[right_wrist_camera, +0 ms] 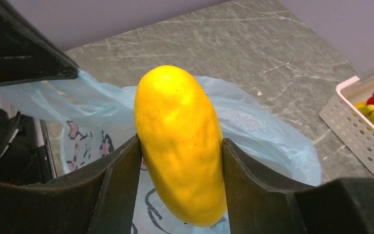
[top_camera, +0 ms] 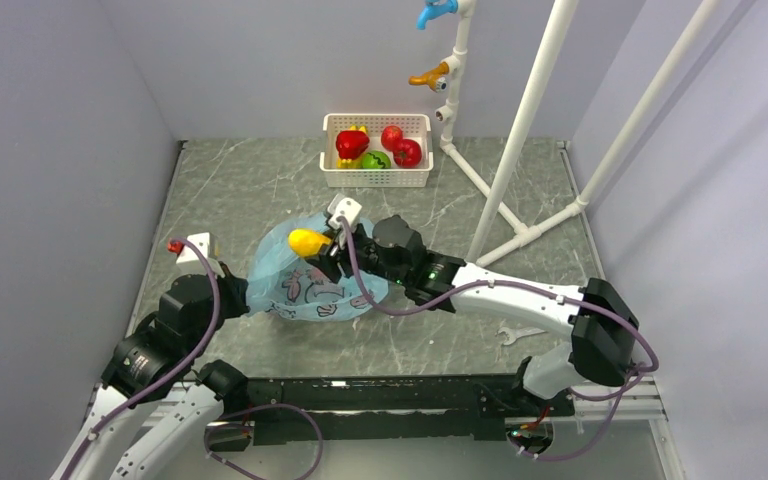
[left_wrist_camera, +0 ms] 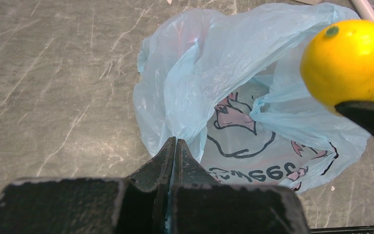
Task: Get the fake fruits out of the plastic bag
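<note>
The light-blue plastic bag lies crumpled on the grey table, its mouth open. My left gripper is shut on the bag's thin near edge. Just above the bag's mouth, my right gripper is closed on a yellow oval fake fruit, which sticks out roughly level from between the fingers. A red pepper-shaped fruit and a red round one lie in the white basket at the back. The bag looks empty inside.
The white basket also holds a green round fruit and yellow pieces. A white pipe frame with blue and orange taps stands at the back right. A small white tool lies near the right arm. Grey walls close both sides.
</note>
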Tool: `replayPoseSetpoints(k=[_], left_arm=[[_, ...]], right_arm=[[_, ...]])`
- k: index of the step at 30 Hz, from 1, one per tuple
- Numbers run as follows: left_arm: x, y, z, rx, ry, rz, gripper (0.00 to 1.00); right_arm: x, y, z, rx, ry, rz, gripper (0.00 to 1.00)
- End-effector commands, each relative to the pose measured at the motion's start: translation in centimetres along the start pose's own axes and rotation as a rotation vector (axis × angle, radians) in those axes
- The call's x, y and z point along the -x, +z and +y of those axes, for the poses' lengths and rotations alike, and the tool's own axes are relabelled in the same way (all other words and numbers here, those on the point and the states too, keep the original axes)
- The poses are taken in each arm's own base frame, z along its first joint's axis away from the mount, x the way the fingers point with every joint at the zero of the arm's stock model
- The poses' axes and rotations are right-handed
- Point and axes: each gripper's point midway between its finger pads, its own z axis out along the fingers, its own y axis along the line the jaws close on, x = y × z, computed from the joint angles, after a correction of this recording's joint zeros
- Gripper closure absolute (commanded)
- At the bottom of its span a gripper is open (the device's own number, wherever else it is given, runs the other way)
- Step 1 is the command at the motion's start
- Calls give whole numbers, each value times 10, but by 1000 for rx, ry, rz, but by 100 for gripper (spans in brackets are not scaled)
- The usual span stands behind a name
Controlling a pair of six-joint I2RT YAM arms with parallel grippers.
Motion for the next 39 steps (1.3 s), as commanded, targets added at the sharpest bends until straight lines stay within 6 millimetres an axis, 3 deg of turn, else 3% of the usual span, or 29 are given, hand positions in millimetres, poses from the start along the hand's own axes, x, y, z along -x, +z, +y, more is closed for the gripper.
replayPoseSetpoints(k=[1, 9, 13, 18, 26, 33, 39], left_arm=[[6, 1, 0, 4, -3, -27, 100], [8, -2, 0, -4, -12, -42, 100], [8, -3, 0, -13, -15, -51, 100], [8, -4, 1, -9, -17, -49, 100], [10, -7, 3, -10, -31, -67, 100], [11, -7, 3, -8, -32, -77, 100], [10, -5, 2, -7, -23, -65, 100]], right_arm=[[68, -9, -30, -81, 100, -175, 100], [112, -7, -97, -277, 102, -243, 100], [110, 5, -143, -410, 97, -233, 100], [87, 31, -212, -564, 122, -153, 100], [30, 85, -307, -837, 69, 10, 99], [-16, 105, -361, -968, -61, 80, 91], [-40, 104, -395, -982, -47, 84, 84]])
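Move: Some 36 cm ahead of the right hand, 11 cm to its right and roughly 15 cm lower stands the white basket, the place for the yellow fruit already in its fingers. Inside the basket, the red pepper lies about 37 cm ahead and 5 cm right of that hand, the tomato 35 cm ahead and 18 cm right. Beneath the hand, about 12 cm down and 2 cm left, gapes the bag. From the left hand the basket is about 45 cm ahead and 28 cm right. Swinging away from the bag, the right hand carries the yellow fruit some 37 cm forward and a little right to above the basket, climbing about 11 cm early on and then sinking well below its starting height, while it turns about 50 degrees clockwise and keeps its grip. The left hand keeps the bag's rim pinched, almost still. ##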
